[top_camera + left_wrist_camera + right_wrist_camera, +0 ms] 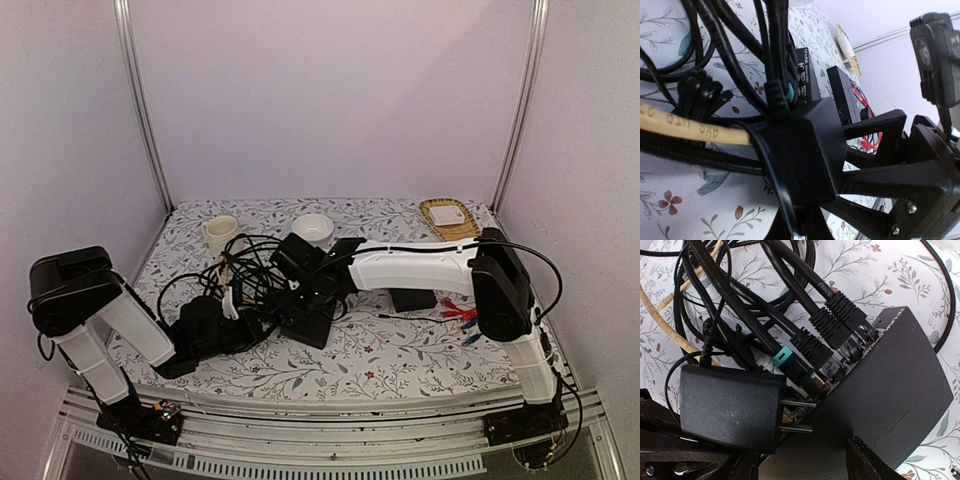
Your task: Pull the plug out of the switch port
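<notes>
The switch (890,390) is a flat black box lying among cables (310,325). Three black plugs (827,327) and a teal-collared plug (787,360) sit in its port row. My right gripper (802,452) stands open over the switch's near end, one finger (872,462) resting on its top face. A black power adapter (730,410) lies beside the ports, prongs toward the switch. My left gripper (810,192) is shut right behind this adapter (800,155), which hides its tips. It most likely holds a thin cable.
A tangle of black cables and one yellow cable (690,127) covers the cloth left of the switch. A second black box (412,298) and red and blue clips (460,312) lie to the right. A cup (220,233), bowl (312,227) and basket (448,218) stand at the back.
</notes>
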Tool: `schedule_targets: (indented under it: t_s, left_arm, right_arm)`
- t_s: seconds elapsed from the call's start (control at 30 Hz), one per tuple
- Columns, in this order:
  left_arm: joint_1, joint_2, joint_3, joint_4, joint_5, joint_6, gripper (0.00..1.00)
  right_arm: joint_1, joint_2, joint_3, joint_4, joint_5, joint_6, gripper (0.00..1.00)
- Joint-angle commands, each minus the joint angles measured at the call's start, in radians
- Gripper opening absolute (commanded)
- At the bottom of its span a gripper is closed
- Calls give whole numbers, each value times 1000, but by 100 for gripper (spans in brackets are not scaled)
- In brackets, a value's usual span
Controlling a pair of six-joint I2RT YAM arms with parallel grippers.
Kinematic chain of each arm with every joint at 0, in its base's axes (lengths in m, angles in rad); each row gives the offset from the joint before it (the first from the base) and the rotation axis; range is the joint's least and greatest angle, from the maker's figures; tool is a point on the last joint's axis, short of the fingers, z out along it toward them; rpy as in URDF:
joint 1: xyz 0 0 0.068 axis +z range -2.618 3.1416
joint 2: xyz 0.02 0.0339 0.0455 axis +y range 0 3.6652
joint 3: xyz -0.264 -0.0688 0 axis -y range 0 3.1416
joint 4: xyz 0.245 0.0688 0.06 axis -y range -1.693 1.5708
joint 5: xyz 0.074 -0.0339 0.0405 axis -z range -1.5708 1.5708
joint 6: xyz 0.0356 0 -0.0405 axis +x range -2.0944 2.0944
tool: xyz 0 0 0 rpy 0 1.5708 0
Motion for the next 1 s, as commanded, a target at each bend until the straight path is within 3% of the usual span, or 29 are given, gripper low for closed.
schedule_targets:
  t_s: [0.0, 0.53, 0.8, 0.97]
  left_arm:
    - [16, -51, -21, 118, -112, -13, 0]
    - [10, -68, -40, 77, -134, -34, 0]
    - [3, -405, -74, -350, -211, 14, 0]
    - [8, -483, -52, -495, -199, 67, 0]
  right_arm:
    - [-41, 39, -88, -204, 50, -5, 60]
    - [-63, 19, -73, -179, 7, 22, 60]
    - [-65, -29, -80, -139, -2, 26, 61]
    - [-64, -57, -87, -110, -9, 24, 62]
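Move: My left hand already holds the plug by the near end of the switch's left side; its port is about 2 cm to the right, 1 cm ahead and 1 cm lower. The black power adapter sits roughly 4 cm ahead and 1 cm right, level in height, with the cable tangle some 10 cm ahead, 6 cm left and 4 cm below. From my open right hand, the switch's middle is about 2 cm ahead, 2 cm right and 2 cm below. I keep the plug pinched in my left fingers while my right fingertips, still spread on the switch's top, suddenly carry rightward about 4.5 cm and sink some 2 cm as the pull gives. My left hand first jumps forward and up a couple of centimetres, then draws back and lifts up and left, ending about 6 cm higher and 5 cm farther left of the switch, turned some 10 degrees counter-clockwise. ##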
